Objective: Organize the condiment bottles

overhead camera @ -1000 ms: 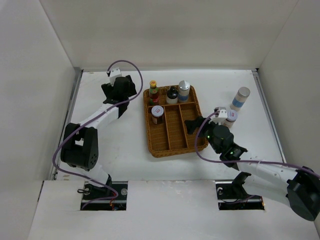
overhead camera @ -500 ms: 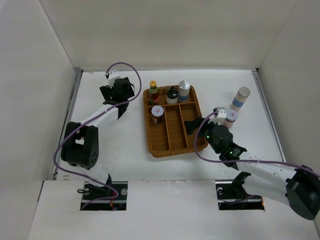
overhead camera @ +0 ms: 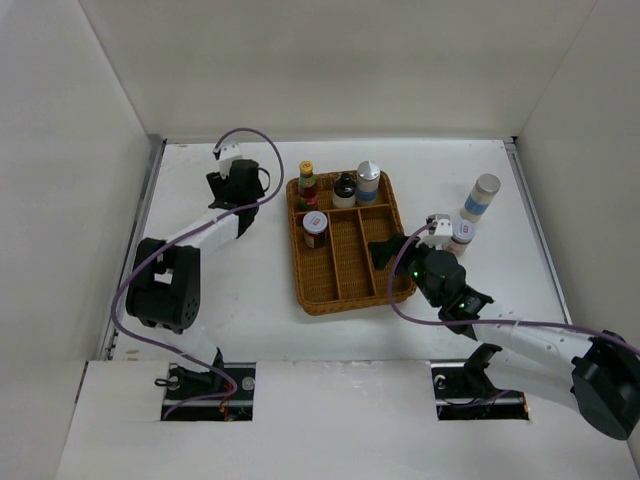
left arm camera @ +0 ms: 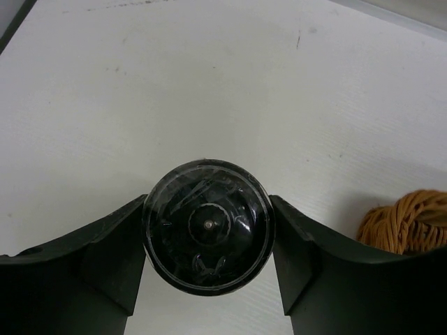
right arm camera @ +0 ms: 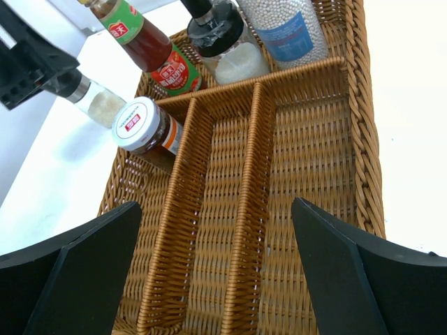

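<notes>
My left gripper (left arm camera: 207, 204) is shut on a small shaker with a dark round cap (left arm camera: 207, 241), both fingers touching it. That shaker (right arm camera: 98, 102) stands on the table just left of the wicker tray (overhead camera: 372, 289). The tray's far row holds a yellow-capped red-green bottle (overhead camera: 307, 185), a dark bottle (overhead camera: 344, 188) and a grey-lidded shaker (overhead camera: 368, 181). A white-lidded jar (overhead camera: 315, 228) stands in the left compartment. My right gripper (right arm camera: 220, 279) hovers open above the tray's long compartments with nothing between its fingers. A blue-banded white cylinder (overhead camera: 480, 198) and a white-lidded jar (overhead camera: 460, 235) stand right of the tray.
White walls close in the table on the left, far and right sides. The tray's corner (left arm camera: 408, 225) shows close to my left gripper. The right arm stretches from the near right base across to the tray's right rim (right arm camera: 363, 125).
The left gripper's fingers have closed onto the dark-capped shaker, and its wrist shifted slightly. The right arm has stayed still and open.
</notes>
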`<state>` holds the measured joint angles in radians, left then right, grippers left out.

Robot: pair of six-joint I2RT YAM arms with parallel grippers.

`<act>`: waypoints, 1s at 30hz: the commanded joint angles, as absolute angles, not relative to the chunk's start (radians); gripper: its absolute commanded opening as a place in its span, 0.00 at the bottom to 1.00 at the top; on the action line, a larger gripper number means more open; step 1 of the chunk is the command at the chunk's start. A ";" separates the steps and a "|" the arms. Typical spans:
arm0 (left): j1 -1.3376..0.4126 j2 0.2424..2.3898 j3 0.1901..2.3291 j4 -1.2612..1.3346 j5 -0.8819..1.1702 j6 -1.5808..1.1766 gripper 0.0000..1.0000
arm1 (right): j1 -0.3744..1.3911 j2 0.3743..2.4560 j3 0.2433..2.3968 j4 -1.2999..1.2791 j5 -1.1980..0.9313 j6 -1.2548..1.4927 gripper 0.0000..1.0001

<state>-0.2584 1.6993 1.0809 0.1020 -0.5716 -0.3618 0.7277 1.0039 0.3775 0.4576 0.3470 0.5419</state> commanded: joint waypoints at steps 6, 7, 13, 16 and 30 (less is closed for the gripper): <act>-0.474 1.277 0.925 0.094 -0.603 -0.333 0.40 | 0.734 0.986 0.387 0.520 0.339 0.540 0.95; -0.516 1.231 0.916 0.060 -0.604 -0.333 0.40 | 0.735 0.988 0.390 0.517 0.339 0.540 0.95; -0.754 1.088 0.894 -0.119 -0.644 -0.353 0.39 | 0.737 0.999 0.393 0.515 0.351 0.537 0.70; -0.841 1.081 0.894 -0.161 -0.683 -0.354 0.39 | 0.737 0.976 0.390 0.512 0.377 0.535 0.43; -0.953 1.213 0.801 0.118 -0.588 -0.365 0.39 | 0.805 0.853 0.414 0.489 0.295 0.509 0.09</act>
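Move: The left hand already grips the black-capped bottle; its place is the near part of the basket's left compartment, about 18 cm back, 20 cm right and some 8 cm below this hand. The white-lidded jar stands in that compartment, 9 cm back and 18 cm right of the hand; the red sauce bottle is roughly 16 cm right, 1 cm ahead. From the empty right hand the same place lies about 15 cm left, 2 cm ahead and 11 cm lower. Keeping its grip on the black-capped bottle, the left hand swings it back and right by nearly 20 cm each way, rising in an arc about 12 cm high over the basket's left rim, turning some 40 degrees clockwise and then sinking about 7 cm towards the near part of the left compartment, the last bit going right and down. The right hand, holding nothing, waits, then shuts its fingers and draws up about 4 cm and slightly back. ##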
